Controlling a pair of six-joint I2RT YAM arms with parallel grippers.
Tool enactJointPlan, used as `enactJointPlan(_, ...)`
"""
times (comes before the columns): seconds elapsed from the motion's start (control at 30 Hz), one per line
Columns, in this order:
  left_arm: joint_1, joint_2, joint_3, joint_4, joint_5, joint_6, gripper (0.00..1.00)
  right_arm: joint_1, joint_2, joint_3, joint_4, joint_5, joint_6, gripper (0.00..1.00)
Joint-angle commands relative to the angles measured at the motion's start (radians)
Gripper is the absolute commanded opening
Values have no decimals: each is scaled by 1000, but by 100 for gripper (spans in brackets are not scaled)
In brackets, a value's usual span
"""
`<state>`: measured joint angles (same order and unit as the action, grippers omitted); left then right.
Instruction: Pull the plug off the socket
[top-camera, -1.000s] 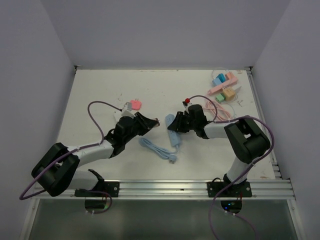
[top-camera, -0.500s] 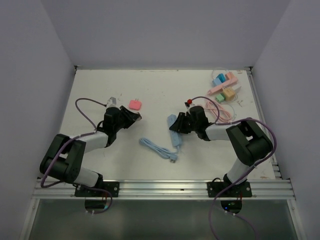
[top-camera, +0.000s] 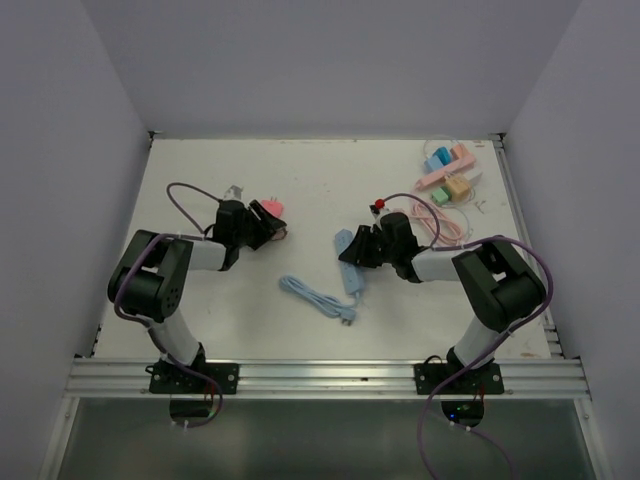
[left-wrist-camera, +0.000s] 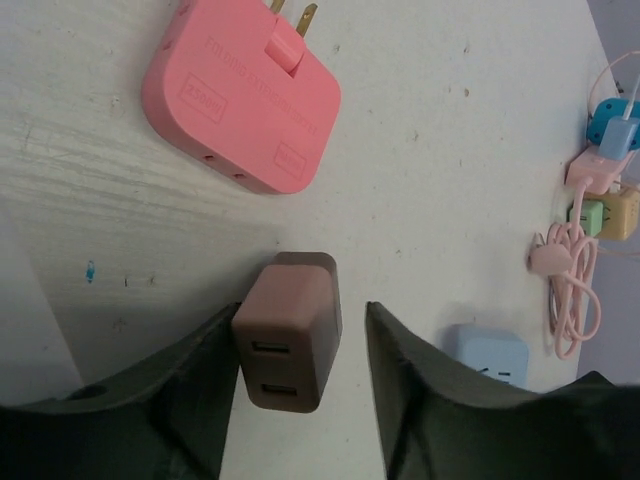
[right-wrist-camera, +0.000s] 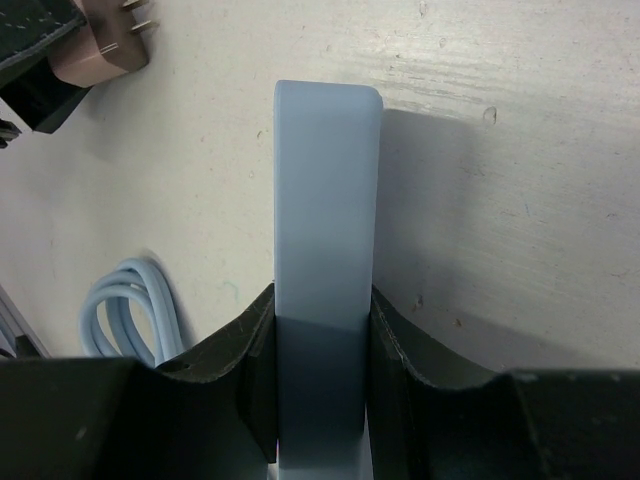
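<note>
The brown plug is off the socket and sits on the table just below a pink adapter. My left gripper is open around it: the plug touches the left finger, and a gap shows at the right finger. The right wrist view catches the plug's prongs pointing right. The socket is a pale blue power strip at the table's middle. My right gripper is shut on its sides. From above, the left gripper lies well left of the right gripper.
The strip's blue cable lies coiled in front of it, toward the near edge. A heap of coloured adapters and a pink cord sits at the back right. White walls close the table on three sides.
My left arm has swung left and back from beside the strip, carrying the brown plug to the pink adapter. Its jaws have since parted. The right arm has stayed put.
</note>
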<state>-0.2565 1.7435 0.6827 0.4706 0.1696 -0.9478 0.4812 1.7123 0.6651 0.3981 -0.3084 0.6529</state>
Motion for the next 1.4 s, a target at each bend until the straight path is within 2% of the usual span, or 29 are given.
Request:
enactJointPlan(0.0,13,-19,-6,16,1,24,62,-1,10,-47,-111,17,-76,0)
enactJointPlan(0.07,13,-53,-15,-9,-12,37,70,0,6,-50,-111,19,-79,0)
enactJointPlan(0.1,11,-70,-20,-38,-18,40,80,3,3,-51,-113,22,-85,0)
enactJointPlan(0.17,13,-129,-29,-67,-31,53,87,10,0,-50,-126,28,-90,0)
enactJointPlan(0.2,13,-154,-34,-107,-35,60,93,13,-12,-50,-130,34,-94,1)
enactJointPlan(0.27,13,-211,-35,-156,-44,82,97,33,-20,-38,-163,54,-114,9)
enactJointPlan(0.33,13,-310,-26,-249,-68,102,100,62,-45,-24,-195,75,-139,27)
enactJointPlan(0.37,13,-382,-12,-285,-77,130,100,75,-54,-4,-235,110,-150,42)
enactJointPlan(0.47,13,-519,29,-447,-140,205,100,131,-94,37,-318,202,-196,60)
enactJointPlan(0.5,13,-548,66,-554,-163,227,100,157,-101,47,-338,224,-217,69)
enactJointPlan(0.63,13,-696,129,-700,-301,351,99,204,-132,102,-421,268,-271,82)
enactJointPlan(0.67,13,-752,139,-719,-323,374,100,215,-143,111,-456,278,-280,89)
enactJointPlan(0.87,13,-945,77,-782,-472,497,100,306,-229,134,-557,417,-325,92)
enactJointPlan(1.1,13,-1042,40,-839,-484,564,100,399,-376,157,-654,509,-352,94)
enactJointPlan(1.27,13,-1087,12,-862,-556,620,100,497,-379,179,-691,502,-375,92)
enactJointPlan(1.37,13,-1130,-38,-813,-550,606,100,545,-329,200,-709,525,-386,92)
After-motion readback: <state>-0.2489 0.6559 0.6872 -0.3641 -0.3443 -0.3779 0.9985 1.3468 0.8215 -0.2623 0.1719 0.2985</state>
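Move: The brown plug is right at the left hand's loosened fingertips, hardly 1 cm below. From that hand the pink adapter is about 6 cm ahead and 1 cm left, the white adapter about 8 cm left and 1 cm ahead, both some 2 cm lower. The right hand still grips the blue socket strip, its middle about 1 cm back; the coiled cord is about 10 cm back, 7 cm left and 2 cm lower. Fingers already slackened around the brown plug, the left hand spreads them fully, leaves the plug and goes up some 19 cm, left and back, tipping upward. The right hand first draws the socket strip back a centimetre or two, then opens and lets go of it, backing about 11 cm in all towards the coiled cord, rising 7 cm late on and turning counter-clockwise as it rolls. ##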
